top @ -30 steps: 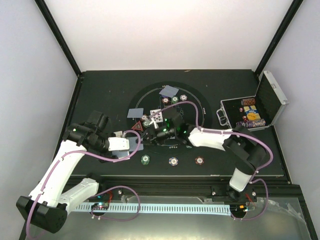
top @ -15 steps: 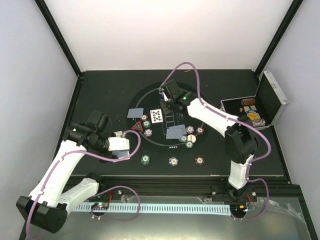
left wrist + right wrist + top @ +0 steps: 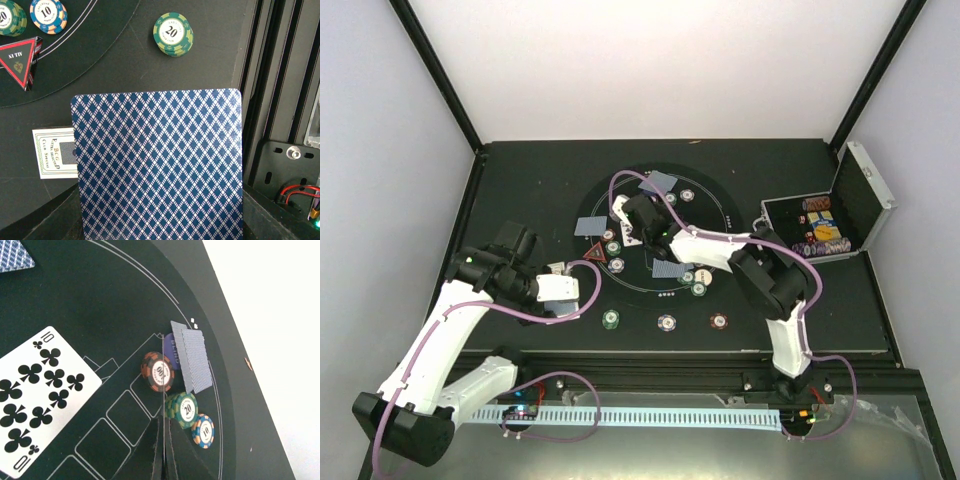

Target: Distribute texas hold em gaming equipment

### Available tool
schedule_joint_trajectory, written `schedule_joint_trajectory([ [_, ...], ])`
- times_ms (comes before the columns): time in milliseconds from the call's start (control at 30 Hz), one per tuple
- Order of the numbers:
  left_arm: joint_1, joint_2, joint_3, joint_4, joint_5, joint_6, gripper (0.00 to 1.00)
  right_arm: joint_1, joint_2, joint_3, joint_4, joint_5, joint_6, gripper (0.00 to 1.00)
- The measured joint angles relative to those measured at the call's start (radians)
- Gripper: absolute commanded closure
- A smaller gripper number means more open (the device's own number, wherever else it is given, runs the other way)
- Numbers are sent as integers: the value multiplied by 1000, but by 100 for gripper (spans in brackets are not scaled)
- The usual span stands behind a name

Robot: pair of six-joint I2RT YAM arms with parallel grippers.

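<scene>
My left gripper (image 3: 578, 291) is shut on a deck of blue diamond-backed cards (image 3: 157, 165) that fills the left wrist view and hides the fingers. It holds the deck near the table's front left, beside a green chip stack (image 3: 173, 34) and the red triangle marker (image 3: 20, 57). My right gripper (image 3: 163, 440) is shut on a card seen edge-on (image 3: 163, 390). It hovers over the mat's left half (image 3: 625, 226), next to the face-up ten of clubs (image 3: 40, 400). Ahead of it are a maroon chip (image 3: 157, 371), a green chip (image 3: 182, 410), a blue chip (image 3: 202, 430) and two face-down cards (image 3: 192, 360).
The open silver case (image 3: 825, 225) with chips stands at the right. Three chip stacks (image 3: 667, 322) lie along the mat's near edge. More face-down cards (image 3: 658, 183) and a white button (image 3: 703, 277) lie on the mat. A white-faced brand card (image 3: 55, 159) lies under the left gripper.
The right arm has swung from the mat's far centre back to the left, beside the ten of clubs. The left arm has not moved.
</scene>
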Motion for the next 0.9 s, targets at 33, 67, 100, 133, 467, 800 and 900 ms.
schedule_joint_trajectory([
  [33,0,0,0,0,0,0,98,0,15,2,14,0,-19,99],
  [67,0,0,0,0,0,0,98,0,27,4,27,-1,-33,99],
  [100,0,0,0,0,0,0,99,0,39,5,37,-2,-46,99],
  [133,0,0,0,0,-1,0,99,0,48,6,44,-3,-53,99],
  [467,0,0,0,0,-1,0,98,2,89,5,55,-9,-72,99],
  [800,0,0,0,1,-1,0,98,11,89,2,-32,-82,-40,68],
  [900,0,0,0,0,-2,0,99,13,86,0,-66,-103,-27,56],
])
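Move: I still pinch a card edge-on in my right hand. Its place, just right of the face-up 10 of clubs, is nearly under me, about 1 cm ahead, 1 cm left and 8 cm below; the 10's middle is roughly 2 cm ahead and 7 cm left. The red chip lies some 11 cm ahead and 2 cm left, the green stack 11 cm ahead and 3 cm right. From my left hand the place is some 28 cm ahead, 26 cm right and 13 cm lower. I lower the pinched card with my right hand beside the 10 of clubs, about 6 cm in all: straight down first, then down and a couple of centimetres back while my fingers part to roughly a third open, letting go their pinch. The wrist tips about 10 degrees further down. My left hand just keeps holding the deck still. ##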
